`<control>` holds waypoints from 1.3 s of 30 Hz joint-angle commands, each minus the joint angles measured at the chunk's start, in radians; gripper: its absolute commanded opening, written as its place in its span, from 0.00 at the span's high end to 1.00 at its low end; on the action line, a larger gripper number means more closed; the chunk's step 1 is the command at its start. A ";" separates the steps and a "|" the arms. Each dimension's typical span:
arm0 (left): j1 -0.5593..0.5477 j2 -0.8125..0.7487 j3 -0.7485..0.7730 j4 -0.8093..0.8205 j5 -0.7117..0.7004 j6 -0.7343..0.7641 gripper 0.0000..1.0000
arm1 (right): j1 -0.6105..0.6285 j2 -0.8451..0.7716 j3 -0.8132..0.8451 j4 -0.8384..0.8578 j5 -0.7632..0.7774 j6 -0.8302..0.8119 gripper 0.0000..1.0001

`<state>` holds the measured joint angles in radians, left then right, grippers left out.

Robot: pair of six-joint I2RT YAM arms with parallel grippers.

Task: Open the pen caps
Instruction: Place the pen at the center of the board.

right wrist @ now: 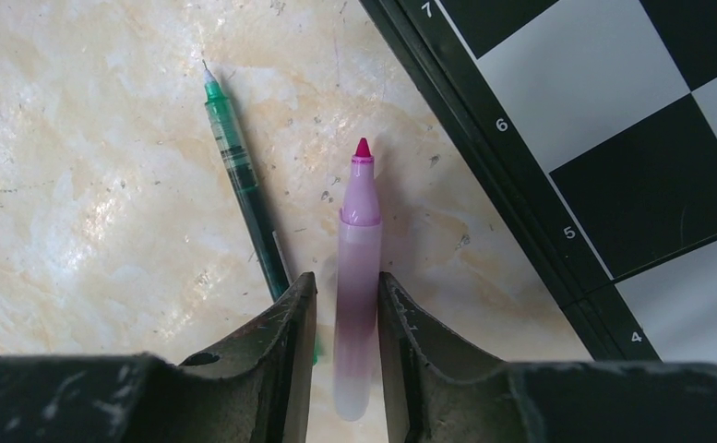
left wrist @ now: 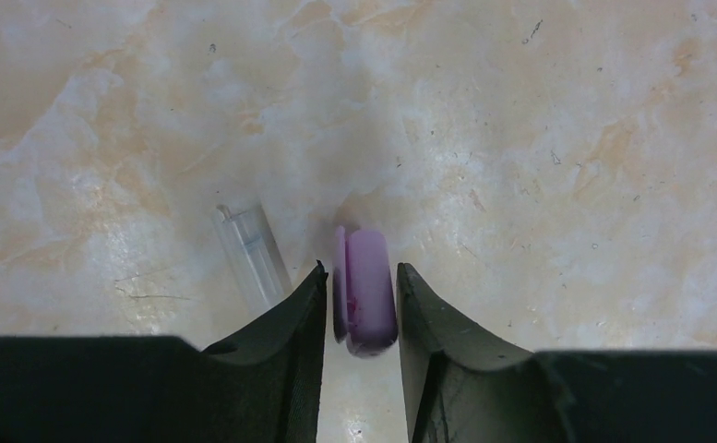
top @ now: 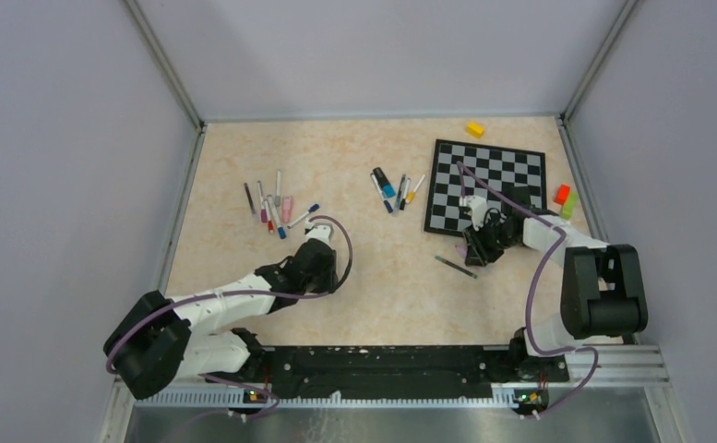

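Observation:
A lilac pen cap [left wrist: 367,293] sits between the fingers of my left gripper [left wrist: 361,269], with a thin gap on each side; the jaws are open and it looks slightly blurred. A clear pen cap [left wrist: 253,254] lies on the table just left of it. My right gripper [right wrist: 347,277] is open around the barrel of an uncapped lilac pen [right wrist: 361,226] with a magenta tip, and narrow gaps show on both sides. An uncapped green pen [right wrist: 240,180] lies to its left. From above, the left gripper [top: 316,242] is at centre-left and the right gripper [top: 470,251] is by the chessboard corner.
A chessboard [top: 488,185] lies at the back right, its edge [right wrist: 483,138] close to the lilac pen. Several pens lie in a group at the left [top: 276,208] and another in the middle [top: 393,189]. A yellow block [top: 475,129] and red and green blocks [top: 565,198] sit near the walls.

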<state>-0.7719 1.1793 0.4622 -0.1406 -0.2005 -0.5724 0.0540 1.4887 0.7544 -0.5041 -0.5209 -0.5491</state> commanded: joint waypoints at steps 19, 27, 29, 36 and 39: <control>0.002 -0.161 0.124 -0.110 -0.059 0.029 0.48 | -0.008 -0.093 0.045 -0.014 -0.022 -0.025 0.65; 0.002 -0.279 0.087 0.031 -0.024 0.084 0.22 | -0.011 -0.082 0.037 0.008 0.018 0.000 0.66; 0.001 -0.301 0.070 0.072 -0.013 0.083 0.10 | -0.011 -0.080 0.037 0.015 0.035 0.010 0.67; 0.003 -0.339 -0.021 0.329 0.058 0.063 0.01 | -0.011 -0.101 0.039 0.024 0.058 0.021 0.68; 0.003 -0.299 -0.013 0.395 0.080 0.061 0.01 | -0.011 -0.119 0.039 0.028 0.055 0.020 0.66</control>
<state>-0.7719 0.8501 0.4496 0.0643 -0.1703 -0.5037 0.0498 1.4200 0.7547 -0.5034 -0.4744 -0.5392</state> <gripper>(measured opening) 0.987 0.328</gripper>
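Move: The pink cap sits between the left fingertips, about 1 cm below the hand point. The clear cap lies some 3 cm ahead and 4 cm left of that hand, the blue-capped marker about 19 cm ahead and 8 cm left. The uncapped pink pen is under the right fingertips, 1 cm left and 1 cm below; from that hand the green pen is 5 cm left and 2 cm back, the chessboard's middle 19 cm ahead, 5 cm right. The left fingers, already loosening, spread from about a third open to fully open and let go of the pink cap; the hand rises slowly, then fast, about 12 cm, edging forward and then right as the wrist tips up and rolls, some 30 degrees in all. The right hand eases up about 1.5 cm off the pink pen, then drifts slightly right and forward, fingers still a third open. ##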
